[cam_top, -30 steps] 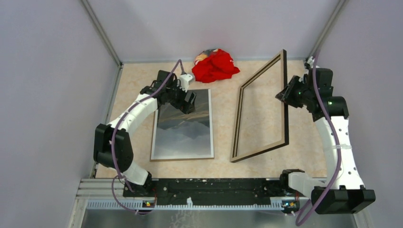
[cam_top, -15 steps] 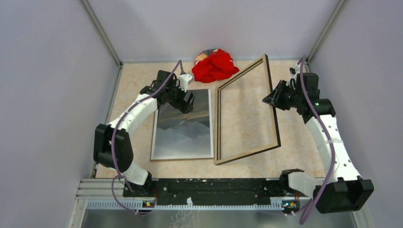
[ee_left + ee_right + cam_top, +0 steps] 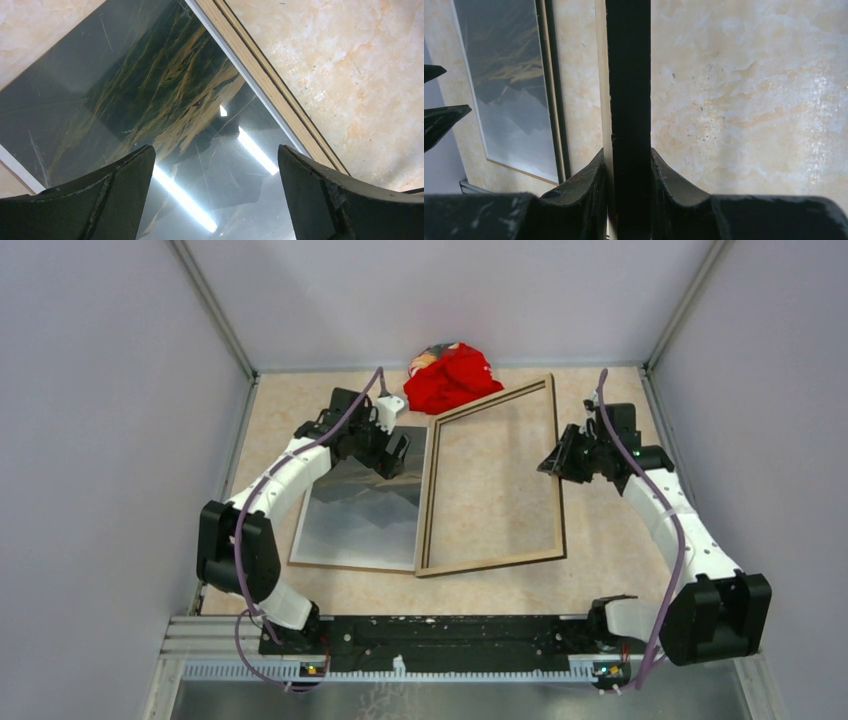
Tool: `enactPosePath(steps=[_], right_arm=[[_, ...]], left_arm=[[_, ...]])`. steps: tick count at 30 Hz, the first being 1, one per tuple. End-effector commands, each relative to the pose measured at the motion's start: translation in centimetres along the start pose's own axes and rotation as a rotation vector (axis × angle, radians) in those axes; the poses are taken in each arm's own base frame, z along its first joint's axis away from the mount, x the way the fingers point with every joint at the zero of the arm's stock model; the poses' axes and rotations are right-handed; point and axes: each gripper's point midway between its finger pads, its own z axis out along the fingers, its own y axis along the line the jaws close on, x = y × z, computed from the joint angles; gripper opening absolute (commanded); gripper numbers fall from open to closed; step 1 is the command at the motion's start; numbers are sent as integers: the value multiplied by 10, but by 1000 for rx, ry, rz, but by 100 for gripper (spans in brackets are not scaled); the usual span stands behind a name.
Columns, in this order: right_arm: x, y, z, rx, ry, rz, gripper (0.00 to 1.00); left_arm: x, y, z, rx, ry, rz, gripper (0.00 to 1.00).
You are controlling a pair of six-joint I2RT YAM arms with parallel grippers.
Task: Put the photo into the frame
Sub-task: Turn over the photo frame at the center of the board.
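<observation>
The photo (image 3: pixel 355 515) lies flat on the left of the table, its glossy mountain print (image 3: pixel 150 95) under my left gripper (image 3: pixel 395 455). That gripper (image 3: pixel 215 160) hovers open over the photo's far right part, holding nothing. The frame (image 3: pixel 490 562), pale wood side up, lies to the right, and its left rail (image 3: pixel 270 85) butts against the photo's right edge. My right gripper (image 3: pixel 553 462) is shut on the frame's right rail (image 3: pixel 629 75), with both fingers (image 3: pixel 589 175) pressed against it. The photo (image 3: pixel 509 90) shows beyond the frame's left rail.
A crumpled red cloth (image 3: pixel 452 378) lies at the back of the table, just behind the frame's far corner. Grey walls enclose the table on the left, back and right. Both arm bases sit on the black rail (image 3: pixel 450 630) at the near edge.
My right gripper carried the frame leftward and tipped it down until its left rail reached the photo. The photo's near end slid left. The left arm stayed put.
</observation>
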Motion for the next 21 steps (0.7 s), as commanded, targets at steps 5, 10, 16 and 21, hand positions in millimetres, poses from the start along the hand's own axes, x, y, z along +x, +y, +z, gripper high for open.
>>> enactPosePath(steps=[5, 10, 16, 21], right_arm=[[11, -59, 3, 312, 45, -60, 0], [24, -109, 19, 521, 82, -93, 0], [38, -141, 46, 642, 165, -129, 0], [36, -150, 51, 719, 194, -224, 0]], left_arm=[[-3, 6, 4, -16, -6, 14, 99], [1, 11, 9, -30, -1, 21, 99], [5, 10, 11, -27, 9, 24, 99], [9, 13, 10, -44, 9, 50, 98]])
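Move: My right hand already pinches the right long side of the frame, which slopes wood-back up to its lower left side, some 22 cm to my left, 1 cm farther out and 15 cm below. The bare board for the held side is about 8 cm right, 2 cm back and 15 cm down. The photo's middle is roughly 36 cm left, about 1 cm ahead, the red cloth 17 cm left and 29 cm ahead. From my open left hand that bare spot is about 35 cm right and 8 cm back, 12 cm below. I lay the raised side down: after a slow start my right hand swings down about 14 cm and some 8 cm to the right, away from the photo, easing slightly back late on. The fingers keep their pinch while the wrist rolls some 30 degrees, left side dropping, and tips to point more steeply down. My open left hand sinks barely 2 cm over the photo. ##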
